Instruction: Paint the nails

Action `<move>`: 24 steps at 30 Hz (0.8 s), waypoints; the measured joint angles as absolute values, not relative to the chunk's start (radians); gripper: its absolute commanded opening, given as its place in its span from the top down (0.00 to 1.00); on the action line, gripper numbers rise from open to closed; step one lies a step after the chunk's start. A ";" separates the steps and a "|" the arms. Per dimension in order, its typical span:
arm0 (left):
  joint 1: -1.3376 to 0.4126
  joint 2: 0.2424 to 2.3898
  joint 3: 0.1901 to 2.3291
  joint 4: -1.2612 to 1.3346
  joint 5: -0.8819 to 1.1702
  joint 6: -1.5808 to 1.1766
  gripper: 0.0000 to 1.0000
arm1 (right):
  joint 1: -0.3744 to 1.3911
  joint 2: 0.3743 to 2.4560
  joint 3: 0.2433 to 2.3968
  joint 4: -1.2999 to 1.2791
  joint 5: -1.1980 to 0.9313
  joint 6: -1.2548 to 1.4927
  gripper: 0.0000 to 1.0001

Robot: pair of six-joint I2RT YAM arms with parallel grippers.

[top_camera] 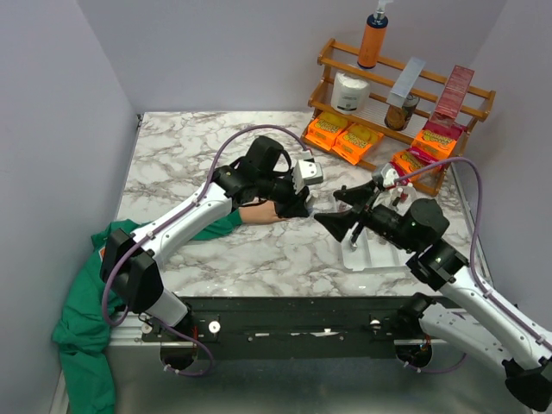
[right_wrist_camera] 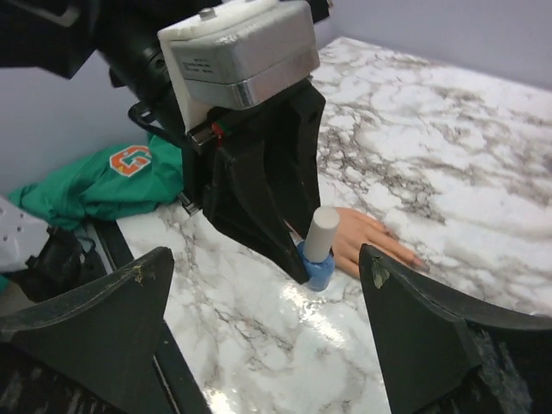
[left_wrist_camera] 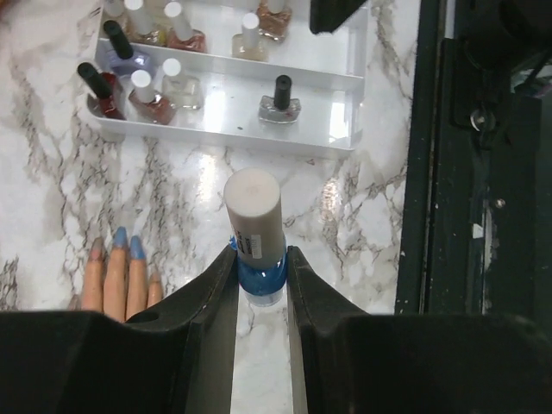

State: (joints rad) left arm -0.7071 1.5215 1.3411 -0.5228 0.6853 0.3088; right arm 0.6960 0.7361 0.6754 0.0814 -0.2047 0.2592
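Note:
A small peach fake hand [left_wrist_camera: 116,276] lies flat on the marble, its green sleeve [top_camera: 86,319] trailing off the table's left front. Two of its nails [left_wrist_camera: 121,235] show blue; another looks pale. Just right of the fingers a blue nail-polish bottle [left_wrist_camera: 259,250] with a tall whitish cap is held above the table. My left gripper [left_wrist_camera: 261,259] is shut on the bottle's blue body. My right gripper [right_wrist_camera: 266,259] stands wide open a little short of the bottle [right_wrist_camera: 319,250], with nothing between its fingers. From above, the left gripper [top_camera: 302,205] and right gripper [top_camera: 341,216] face each other.
A white tray [left_wrist_camera: 224,95] holding several polish bottles sits beyond the bottle, under my right arm [top_camera: 405,224]. A wooden rack [top_camera: 405,86] with orange snack packets, jars and an orange bottle stands at the back right. A black rail [left_wrist_camera: 431,172] edges the table front.

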 measured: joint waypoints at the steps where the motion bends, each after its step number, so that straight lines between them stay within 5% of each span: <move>1: -0.707 1.521 1.343 -0.532 0.692 0.311 1.00 | 0.671 0.730 0.675 0.083 -0.255 0.234 0.13; 11: -0.707 1.500 1.391 -0.694 0.905 0.454 1.00 | 0.476 0.899 0.767 0.093 -0.855 0.032 0.29; 24: -0.709 1.487 1.420 -0.796 0.998 0.542 1.00 | 0.474 1.010 0.852 0.073 -1.075 -0.028 0.48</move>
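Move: The left hand keeps the blue-banded polish bottle upright in its fingers, so the white cap is about 3 cm above its hand point and 1 cm to the right. From the open, empty right hand, that bottle cap lies some 4 cm ahead, 3 cm left and 5 cm lower. The mannequin nails are roughly 16 cm ahead of the right hand and 5 cm left, the polish tray's middle 7 cm ahead and 17 cm right, both far below. The left hand draws the clamped bottle back about 7 cm, away from the mannequin nails, lifting it roughly 3 cm and turning clockwise, while the right hand swings its fingers counter-clockwise by some 35 degrees until they point straight left. The right hand itself shifts only about 3 cm back and 3 cm left towards the cap, and its wide-open fingers narrow to about half, staying clear of it. ##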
